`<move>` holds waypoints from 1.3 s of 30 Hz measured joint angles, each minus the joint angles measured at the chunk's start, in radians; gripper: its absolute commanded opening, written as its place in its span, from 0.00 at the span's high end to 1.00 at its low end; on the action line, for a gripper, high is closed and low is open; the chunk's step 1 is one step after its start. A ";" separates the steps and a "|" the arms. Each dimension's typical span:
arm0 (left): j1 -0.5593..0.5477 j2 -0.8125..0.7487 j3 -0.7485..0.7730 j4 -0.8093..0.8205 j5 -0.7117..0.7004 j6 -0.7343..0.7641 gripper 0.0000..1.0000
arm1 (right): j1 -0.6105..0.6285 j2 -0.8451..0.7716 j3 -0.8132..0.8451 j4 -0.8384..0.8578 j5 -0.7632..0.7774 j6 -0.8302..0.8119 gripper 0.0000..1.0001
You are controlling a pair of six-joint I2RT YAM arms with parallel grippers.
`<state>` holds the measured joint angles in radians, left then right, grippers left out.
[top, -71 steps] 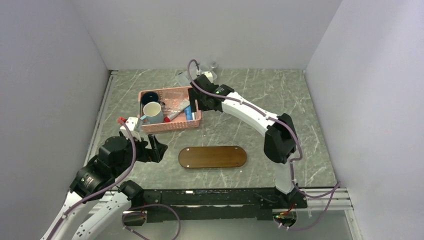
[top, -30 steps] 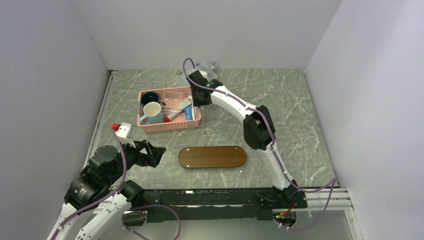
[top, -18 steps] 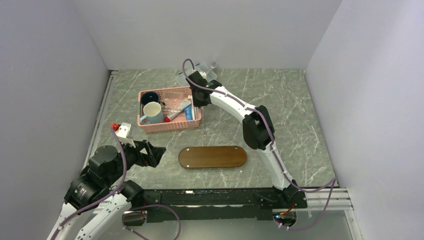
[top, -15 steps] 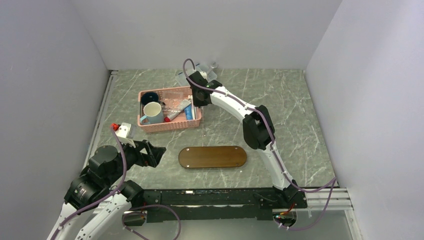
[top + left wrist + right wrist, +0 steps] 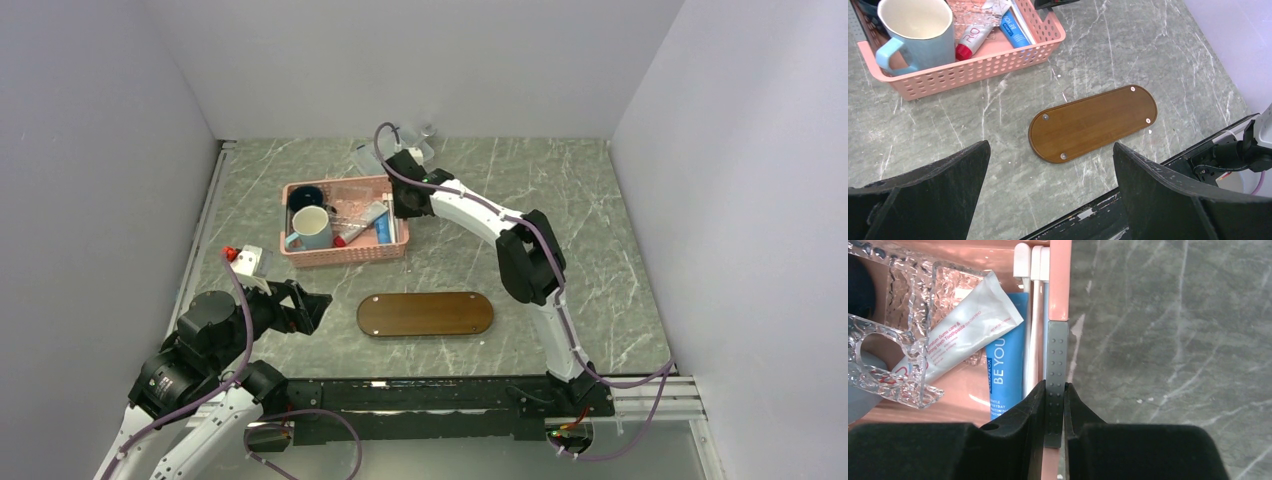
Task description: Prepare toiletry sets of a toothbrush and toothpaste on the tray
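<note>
The dark-brown oval tray lies bare on the table in front of the pink basket. In the basket lie a bright blue toothpaste tube, a pale toothpaste tube with a red cap, and toothbrushes along the right wall. My right gripper is shut on the grey grip strip of the basket's right rim. Wide open, my left gripper hovers left of the tray with nothing in it.
A light blue mug and a dark mug stand in the basket's left half. A clear textured plastic holder lies between them and the tubes. Clear plastic items sit behind the basket near the back wall.
My right gripper has closed on the basket's right rim, and the basket has shifted and turned slightly to the right. The left arm has held still over the last second.
</note>
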<state>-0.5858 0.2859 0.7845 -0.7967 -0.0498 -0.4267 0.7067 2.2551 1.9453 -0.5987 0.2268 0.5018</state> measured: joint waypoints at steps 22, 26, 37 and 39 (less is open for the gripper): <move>0.000 0.028 0.000 0.001 0.000 0.000 0.01 | -0.113 -0.332 -0.496 0.119 -0.009 -0.020 1.00; 0.000 0.032 0.000 0.001 0.000 0.000 0.01 | -0.135 -0.369 -0.547 0.132 -0.012 -0.024 1.00; 0.003 0.039 0.000 0.003 0.000 0.000 0.01 | -0.196 -0.444 -0.646 0.159 -0.035 -0.059 1.00; 0.004 0.039 0.000 0.003 0.000 0.000 0.01 | -0.206 -0.456 -0.660 0.160 -0.035 -0.067 1.00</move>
<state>-0.5819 0.3248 0.7845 -0.7937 -0.0498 -0.4271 0.5003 1.7992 1.2854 -0.4389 0.1917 0.4347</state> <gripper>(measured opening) 0.992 0.167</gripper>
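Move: The right fingers already pinch the grey grip on the basket's right rim. The brown tray lies about 25 cm back, 6 cm to the right and 6 cm below them. The basket's middle is some 13 cm to their left, with the blue toothpaste 4 cm left and 3 cm back, and the light-blue mug 20 cm left and 4 cm back. From the left hand, the tray is about 4 cm ahead, 20 cm right and 22 cm below. Keep the right fingers shut on the basket's rim and drag the basket along the table, mainly right by about 15 cm and back some 5 cm, bringing it in behind the tray's far edge. Stay level and turn the hand slightly clockwise on the way, under 10 degrees. ##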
